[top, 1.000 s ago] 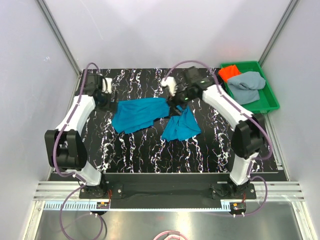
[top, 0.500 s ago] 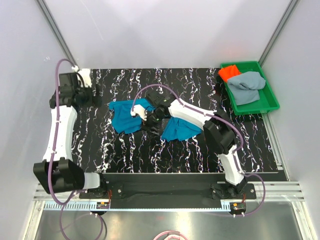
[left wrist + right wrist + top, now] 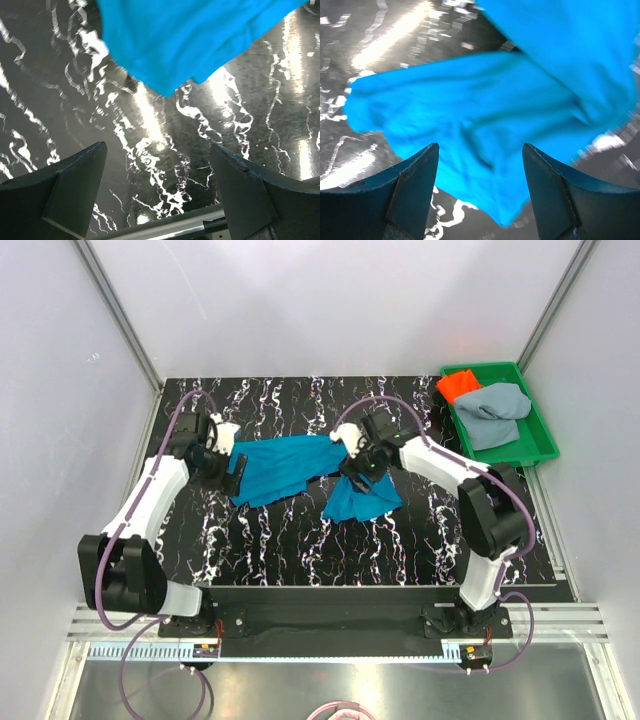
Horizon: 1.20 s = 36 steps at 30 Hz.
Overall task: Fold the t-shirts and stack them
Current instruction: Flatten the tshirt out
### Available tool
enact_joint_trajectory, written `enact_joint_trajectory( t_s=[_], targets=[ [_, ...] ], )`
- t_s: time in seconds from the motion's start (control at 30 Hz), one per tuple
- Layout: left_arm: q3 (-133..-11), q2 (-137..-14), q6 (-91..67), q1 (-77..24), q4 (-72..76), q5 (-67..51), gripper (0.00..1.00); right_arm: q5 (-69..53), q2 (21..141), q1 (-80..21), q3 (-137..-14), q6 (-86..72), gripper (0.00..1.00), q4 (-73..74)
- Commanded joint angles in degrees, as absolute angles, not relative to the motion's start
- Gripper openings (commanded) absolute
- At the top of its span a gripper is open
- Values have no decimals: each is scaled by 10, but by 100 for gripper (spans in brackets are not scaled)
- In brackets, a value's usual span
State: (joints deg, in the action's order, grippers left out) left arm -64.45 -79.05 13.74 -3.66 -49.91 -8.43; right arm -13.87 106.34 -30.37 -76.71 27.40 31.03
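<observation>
The teal-blue t-shirt point(image 3: 290, 468) lies crumpled across the middle of the black marbled table, with a lobe hanging toward the front point(image 3: 362, 498). My left gripper point(image 3: 236, 468) is open and empty at the shirt's left edge; in the left wrist view point(image 3: 160, 172) the shirt's edge point(image 3: 200, 40) lies ahead of the jaws. My right gripper point(image 3: 357, 457) is open just above the shirt's right part; in the right wrist view point(image 3: 480, 172) the cloth point(image 3: 485, 100) lies between and beyond the fingers. The orange-red shirt point(image 3: 459, 385) and grey-blue shirt point(image 3: 496, 410) lie in the tray.
The green plastic tray point(image 3: 541, 440) stands at the back right corner of the table. White walls and metal frame posts enclose the table on the left, back and right. A metal rail point(image 3: 165, 227) shows at the bottom of the left wrist view.
My left arm swung from the far left corner in to the shirt's left edge. My right gripper moved from the shirt's middle-left back toward the right. The shirt's left part stayed about the same.
</observation>
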Motion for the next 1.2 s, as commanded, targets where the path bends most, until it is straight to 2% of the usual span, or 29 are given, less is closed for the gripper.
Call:
enact_joint_trajectory(
  t_s=[0.0, 0.13, 0.3, 0.43, 0.57, 0.83, 1.17],
  targets=[
    [-688, -812, 141, -42, -483, -89, 90, -112, 1014, -297, -759, 246, 75, 277],
    [-704, -828, 141, -54, -487, -100, 90, -142, 1013, -297, -775, 220, 75, 287],
    [-723, -836, 142, -59, -489, -91, 91, -268, 1042, -298, -816, 193, 75, 337],
    [-737, -839, 145, -58, -495, -76, 92, -320, 1049, -301, -788, 155, 73, 344],
    [-743, -845, 140, -58, -491, -76, 92, -316, 1033, -330, -740, 191, 73, 353],
    [-751, -857, 134, -59, -490, -78, 92, -312, 1048, -413, -745, 221, 73, 368],
    [-744, -848, 129, -59, -494, -82, 93, -222, 1070, -420, -767, 218, 72, 333]
  ],
)
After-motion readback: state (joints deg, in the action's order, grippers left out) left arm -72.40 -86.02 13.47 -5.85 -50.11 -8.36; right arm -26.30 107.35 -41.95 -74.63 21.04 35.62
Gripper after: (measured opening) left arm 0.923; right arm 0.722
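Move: The teal t-shirt's bunched right part has its near left corner about 8 cm back and 7 cm left of the right hand, 6 cm below. That part's right corner lies some 5 cm back and 10 cm to the hand's right, and the middle of the shirt's spread left part about 4 cm ahead and 17 cm left, all equally low. From the left hand, the near left corner lies roughly 22 cm right, 3 cm back and 13 cm down. The bunched part's near left corner draws the open right hand: it lifts about 3 cm, then sweeps back some 12 cm and left about 7 cm while sinking, fingertips tipping roughly 15 degrees towards the base with a slight counter-clockwise turn. Slightly past the corner, it eases forward and down towards it. The left hand, also open, edges about 3 cm forward over the table. ##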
